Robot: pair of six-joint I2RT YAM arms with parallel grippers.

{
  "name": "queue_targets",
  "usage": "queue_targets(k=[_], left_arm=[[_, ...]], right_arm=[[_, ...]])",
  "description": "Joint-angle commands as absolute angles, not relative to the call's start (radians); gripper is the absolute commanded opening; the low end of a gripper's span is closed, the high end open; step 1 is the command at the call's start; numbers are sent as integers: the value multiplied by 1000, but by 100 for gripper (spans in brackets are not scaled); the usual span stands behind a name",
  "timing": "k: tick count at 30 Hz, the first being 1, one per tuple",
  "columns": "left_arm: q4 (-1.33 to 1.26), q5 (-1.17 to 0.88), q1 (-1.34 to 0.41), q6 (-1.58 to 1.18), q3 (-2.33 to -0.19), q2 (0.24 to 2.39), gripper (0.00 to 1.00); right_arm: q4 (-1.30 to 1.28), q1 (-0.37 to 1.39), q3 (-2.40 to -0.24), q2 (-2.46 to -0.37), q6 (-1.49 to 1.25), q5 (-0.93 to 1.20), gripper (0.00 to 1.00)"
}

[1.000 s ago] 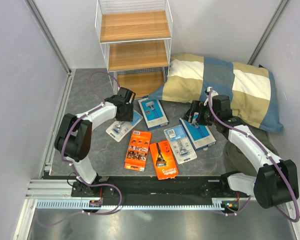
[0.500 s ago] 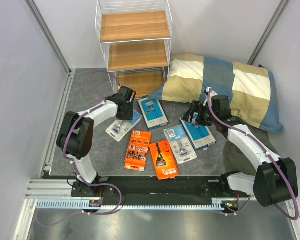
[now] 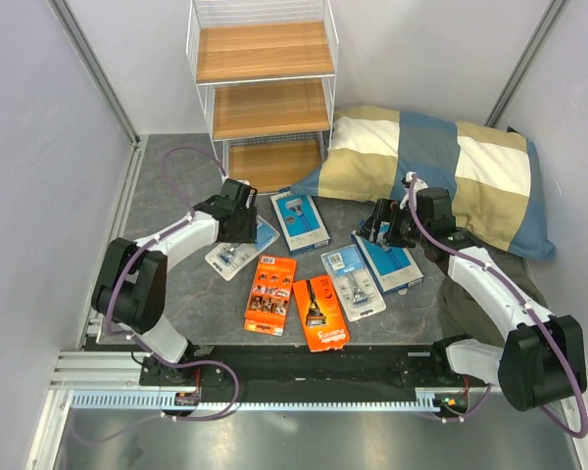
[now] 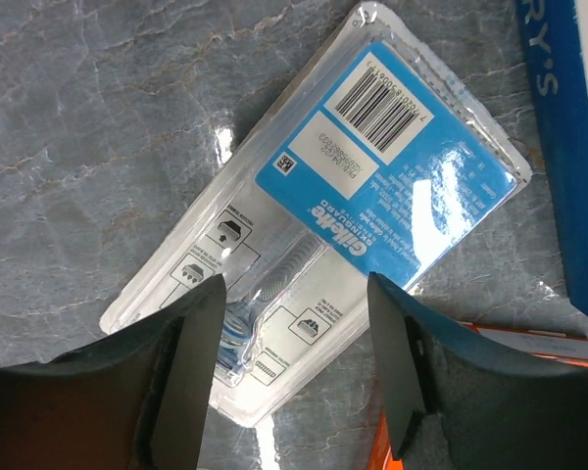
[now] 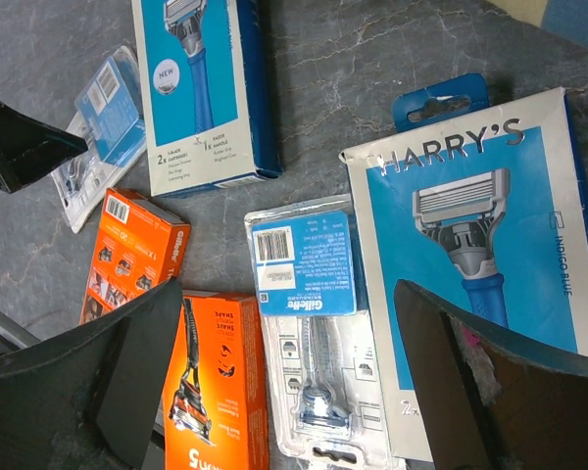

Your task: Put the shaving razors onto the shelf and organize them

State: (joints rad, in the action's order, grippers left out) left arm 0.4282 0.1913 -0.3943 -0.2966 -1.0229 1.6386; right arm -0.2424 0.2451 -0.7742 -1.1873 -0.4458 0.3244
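Note:
Six razor packs lie flat on the grey table in front of the shelf (image 3: 263, 98), whose wooden tiers hold nothing. My left gripper (image 3: 237, 223) (image 4: 296, 362) hovers open over the lower end of a clear blister pack with a blue top (image 3: 237, 250) (image 4: 353, 196), its fingers either side of the pack. My right gripper (image 3: 380, 227) (image 5: 289, 372) stands wide open above the second blister pack (image 3: 353, 281) (image 5: 309, 323). Beside it lies a blue Harry's box (image 3: 390, 262) (image 5: 490, 264). Another blue box (image 3: 300, 221) (image 5: 201, 88) and two orange packs (image 3: 270, 294) (image 3: 320, 313) lie between the arms.
A blue-and-beige checked pillow (image 3: 441, 171) lies at the back right, its corner touching the shelf's lowest tier. Grey walls close in both sides. A metal rail (image 3: 118, 235) runs along the table's left edge.
The left gripper's jaws have spread wider, and the left arm has swung slightly to the left over the blister pack. The right arm and all the packs have stayed put.

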Motion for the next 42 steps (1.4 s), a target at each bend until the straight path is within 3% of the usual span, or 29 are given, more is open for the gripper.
queue_targets(k=[1,7,19,20,21,23,24,26,42], left_arm=[[357,219,-393,-281,-993,1578,64],[331,209,-393,-273,-962,1597,57],[334,247,-393,-264,-1038,1749,53],[340,247,-393,-265,-1054,1762,50],[348,245,-391,-268,-1060,1779,36],[351,244,-391,-273,-1066,1790,22],[356,244,-391,-275,-1069,1793,10],[365,245,-391,-278,-1060,1793,2],[399,180,-391,-387,-991,1399,2]], right_arm=[[-219,249,-767,-1158,-453,344,98],[-219,249,-767,-1163,-453,345,98],[-212,249,-758,-1169,-453,334,98],[-212,249,-759,-1170,-453,334,98],[-212,249,-761,-1169,-451,334,98],[-213,250,-761,-1172,-451,334,98],[-213,249,-762,-1170,-451,334,98],[-210,250,-762,-1172,-451,334,98],[-210,290,-864,-1184,-402,302,98]])
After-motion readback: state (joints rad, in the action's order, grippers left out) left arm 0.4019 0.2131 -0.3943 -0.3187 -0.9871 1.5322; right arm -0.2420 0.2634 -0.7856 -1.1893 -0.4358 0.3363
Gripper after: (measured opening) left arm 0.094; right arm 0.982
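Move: The Gillette Guard blister pack lies flat almost under my open left hand, its middle about 3 cm ahead, 1 cm to the right and some 4 cm below, its label end pointing ahead and right. The near Harry's box lies roughly 12 cm to the right of the pack and 6 cm farther out; an orange razor box lies about 7 cm back and 7 cm right of my left hand. From my right hand the pack is about 27 cm left, 3 cm back and 13 cm down. I sink my left hand about 3 cm onto the blister pack, ease nearly 2 cm forward low down and shut the fingers across the razor handle bulge, just below the blue label. With the handle pinched, I rise more than 5 cm, drawing back a little and tipping the fingertips slightly outward, grip kept shut. ##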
